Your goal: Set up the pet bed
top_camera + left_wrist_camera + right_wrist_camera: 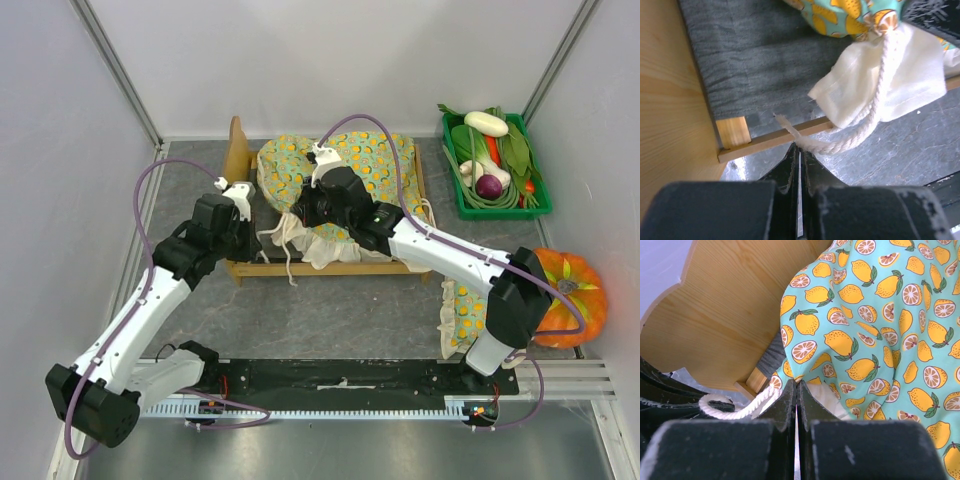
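Observation:
The pet bed [330, 267] is a light-wood frame with a wavy headboard [238, 150] on its left and a dark grey base [755, 60]. A lemon-print blanket [370, 165] with white lining [860, 80] covers most of it. My left gripper [799, 146] is at the bed's front-left corner, shut on a white cord [865, 125] that hangs from the blanket over the front rail [765, 140]. My right gripper [797, 383] is shut on the blanket's edge [880, 315] near the headboard [725, 315]. In the top view, the left gripper [255, 225] and the right gripper [303, 212] are close together.
A matching small pillow [463, 310] lies on the table under the right arm. A green tray [462, 205] of toy vegetables stands at the back right, and an orange pumpkin [578, 290] sits at the right edge. White walls enclose the table.

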Robot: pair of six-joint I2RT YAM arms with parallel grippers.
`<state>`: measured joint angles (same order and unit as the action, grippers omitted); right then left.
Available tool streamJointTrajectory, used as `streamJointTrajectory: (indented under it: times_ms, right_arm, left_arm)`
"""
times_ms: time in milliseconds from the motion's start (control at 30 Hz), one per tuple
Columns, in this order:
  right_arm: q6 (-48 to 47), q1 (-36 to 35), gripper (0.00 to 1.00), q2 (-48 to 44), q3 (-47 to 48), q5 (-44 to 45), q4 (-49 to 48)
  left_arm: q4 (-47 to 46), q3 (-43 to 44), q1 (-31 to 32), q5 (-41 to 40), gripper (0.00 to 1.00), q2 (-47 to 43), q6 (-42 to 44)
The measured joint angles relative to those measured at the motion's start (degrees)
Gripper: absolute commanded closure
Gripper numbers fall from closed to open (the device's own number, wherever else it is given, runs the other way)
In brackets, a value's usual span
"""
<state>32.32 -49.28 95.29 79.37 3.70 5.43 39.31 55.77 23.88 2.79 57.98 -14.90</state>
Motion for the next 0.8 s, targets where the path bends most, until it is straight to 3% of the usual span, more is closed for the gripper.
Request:
streamJointTrajectory:
  times_ms: [200, 433, 533, 733, 767, 800]
  right_arm:
    - [0.28, -0.35, 1.0, -0.13, -0.2, -0.55, 0.02]
    - [0.31, -0.94, 1.0, -0.13, -0.2, -0.94, 0.02]
    - [0.33, -1.27, 1.0, -0.13, -0.2, -0.96, 0.02]
    - [0.46, -2.01, 1.0, -0.09, -0.28, -0.94, 0.02]
    - [0.5, -2.16, 1.0, -0.07, -0.31, -0.92, 0.02]
    - [0.5, -2.27, 1.0, -0.07, -0.39, -0.92, 0.0]
  left_arm:
    - [1.46, 0.52, 0.0, -1.25, 0.98, 2.1, 0.0]
    - [-3.74, -3.26, 0.0, -1.31, 0.98, 4.68, -0.13]
    - [-5.44, -4.81, 0.0, -1.86, 0.93, 6.25, -0.39]
    - [-5.95, -6.78, 0.0, -2.91, 0.52, 8.68, -1.88]
    - [-5.55, -7.06, 0.02, -2.99, 0.37, 8.13, -2.4]
    - [-4.98, -7.26, 0.04, -3.13, 0.32, 7.17, -2.89]
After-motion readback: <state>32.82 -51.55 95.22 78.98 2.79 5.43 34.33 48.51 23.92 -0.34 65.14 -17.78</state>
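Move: Pinched near its end in the left fingers is the cord. Its root, at the gathered lemon-cloth corner in the right fingers, lies about 9 cm ahead, 9 cm right and 3 cm above the left hand. The bed frame's near-left corner is some 6 cm left, 2 cm ahead and 13 cm below the left hand; from the right hand, roughly 7 cm back, 15 cm left and 18 cm down. The cloth's middle is 10 cm ahead, 9 cm right and 15 cm below the right hand. Sinking about 7 cm towards the near rail of the bed frame beside the headboard, the left hand tips its fingers some 10 degrees steeper and, near the bottom, opens them about halfway to let go of the cord. The right hand keeps its pinch on the gathered cloth corner and eases some 2.5 cm back and left. ##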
